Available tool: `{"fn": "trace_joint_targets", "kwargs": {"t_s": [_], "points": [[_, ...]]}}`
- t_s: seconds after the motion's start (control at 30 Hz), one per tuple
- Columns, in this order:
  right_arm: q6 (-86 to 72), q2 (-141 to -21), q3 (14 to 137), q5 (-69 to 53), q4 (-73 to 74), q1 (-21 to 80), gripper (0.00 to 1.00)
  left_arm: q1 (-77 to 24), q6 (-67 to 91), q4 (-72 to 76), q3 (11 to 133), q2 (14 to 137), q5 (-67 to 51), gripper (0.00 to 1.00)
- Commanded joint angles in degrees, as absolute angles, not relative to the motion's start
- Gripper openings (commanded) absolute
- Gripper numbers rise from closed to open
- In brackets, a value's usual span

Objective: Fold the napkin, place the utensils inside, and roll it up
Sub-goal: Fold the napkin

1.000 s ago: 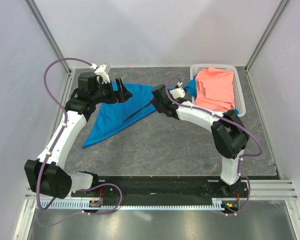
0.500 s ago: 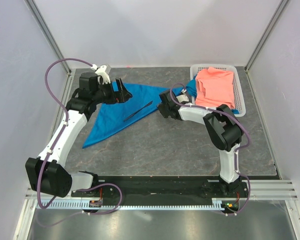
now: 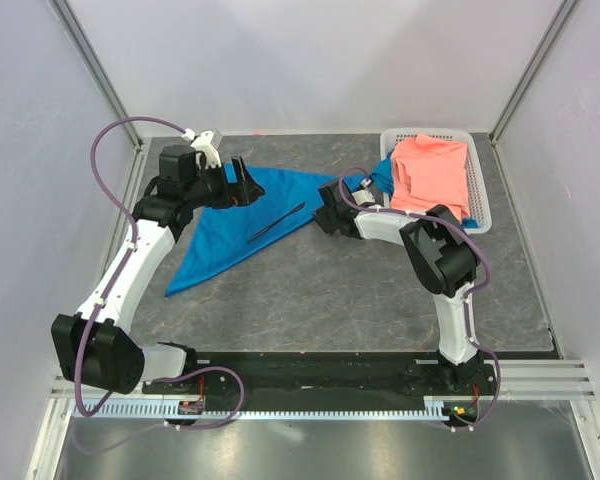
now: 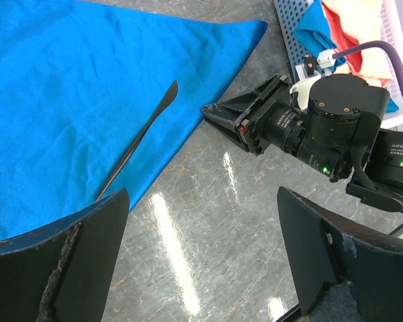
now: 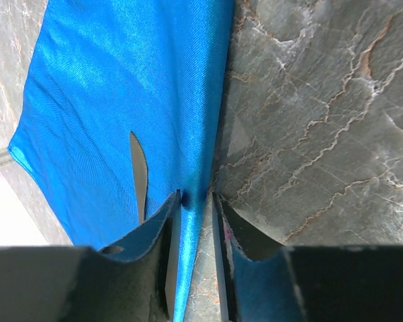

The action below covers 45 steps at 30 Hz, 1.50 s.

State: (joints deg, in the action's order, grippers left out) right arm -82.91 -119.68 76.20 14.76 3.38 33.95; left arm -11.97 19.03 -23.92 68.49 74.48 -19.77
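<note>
The blue napkin (image 3: pixel 220 235) lies folded into a triangle on the table's left half. A slim black utensil (image 3: pixel 276 221) rests on it near its right edge, also visible in the left wrist view (image 4: pixel 138 141). My right gripper (image 3: pixel 323 213) is low at that edge. In the right wrist view its jaws (image 5: pixel 196 196) are narrow but open, straddling the napkin's edge (image 5: pixel 191 221), with the utensil (image 5: pixel 139 174) just left of them. My left gripper (image 3: pixel 242 182) hovers wide open over the napkin's far part, and in its own view (image 4: pixel 203 201) holds nothing.
A white basket (image 3: pixel 480 200) at the back right holds a salmon-pink cloth (image 3: pixel 430 175), with a blue scrap (image 3: pixel 382 172) at its left side. The right arm's elbow (image 3: pixel 442 255) is folded over the table's middle right. Enclosure walls stand on both sides.
The right gripper came down at the napkin's right edge and its jaws narrowed. The right elbow folded inward. The left arm stayed still.
</note>
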Motion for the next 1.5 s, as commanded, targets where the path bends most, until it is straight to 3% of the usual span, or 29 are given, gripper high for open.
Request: {"fn": "trace_joint_targets", "kwargs": {"t_s": [0.0,0.37,0.73,1.47], "points": [[-82.88,-120.85,77.61,14.50,3.16,33.84,0.31,-11.87,18.37,-22.85,68.38,74.71,-19.69,0.98],[-80.86,-122.87,78.13,14.24,2.99,33.75,0.21,-11.78,18.63,-22.85,68.55,75.06,-20.39,0.98],[-79.89,-122.70,76.91,12.31,1.58,33.84,0.00,-11.87,18.72,-22.94,68.55,74.71,-20.83,0.98],[-89.12,-116.99,66.45,14.58,-1.85,45.96,0.00,-11.87,19.42,-22.41,68.55,73.13,-22.06,0.98]]}}
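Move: The napkin's near edge runs right between the right hand's half-open fingertips, barely 1 cm below the hand point. On the cloth the knife's middle is about 11 cm to that hand's left and level with it; the napkin's right corner is about 11 cm ahead and 13 cm right, and the basket's middle some 12 cm ahead and 31 cm right. From the waiting left hand, the edge there is roughly 12 cm ahead, 13 cm right and 21 cm below. The napkin's near edge gets pinched as the right fingers close fully around it, the hand almost in place and low over the table. Then the right hand drags the cloth left and back, away from the basket, speeding up, about 8 cm left and 7 cm back at the same low height, turning slightly counter-clockwise. ##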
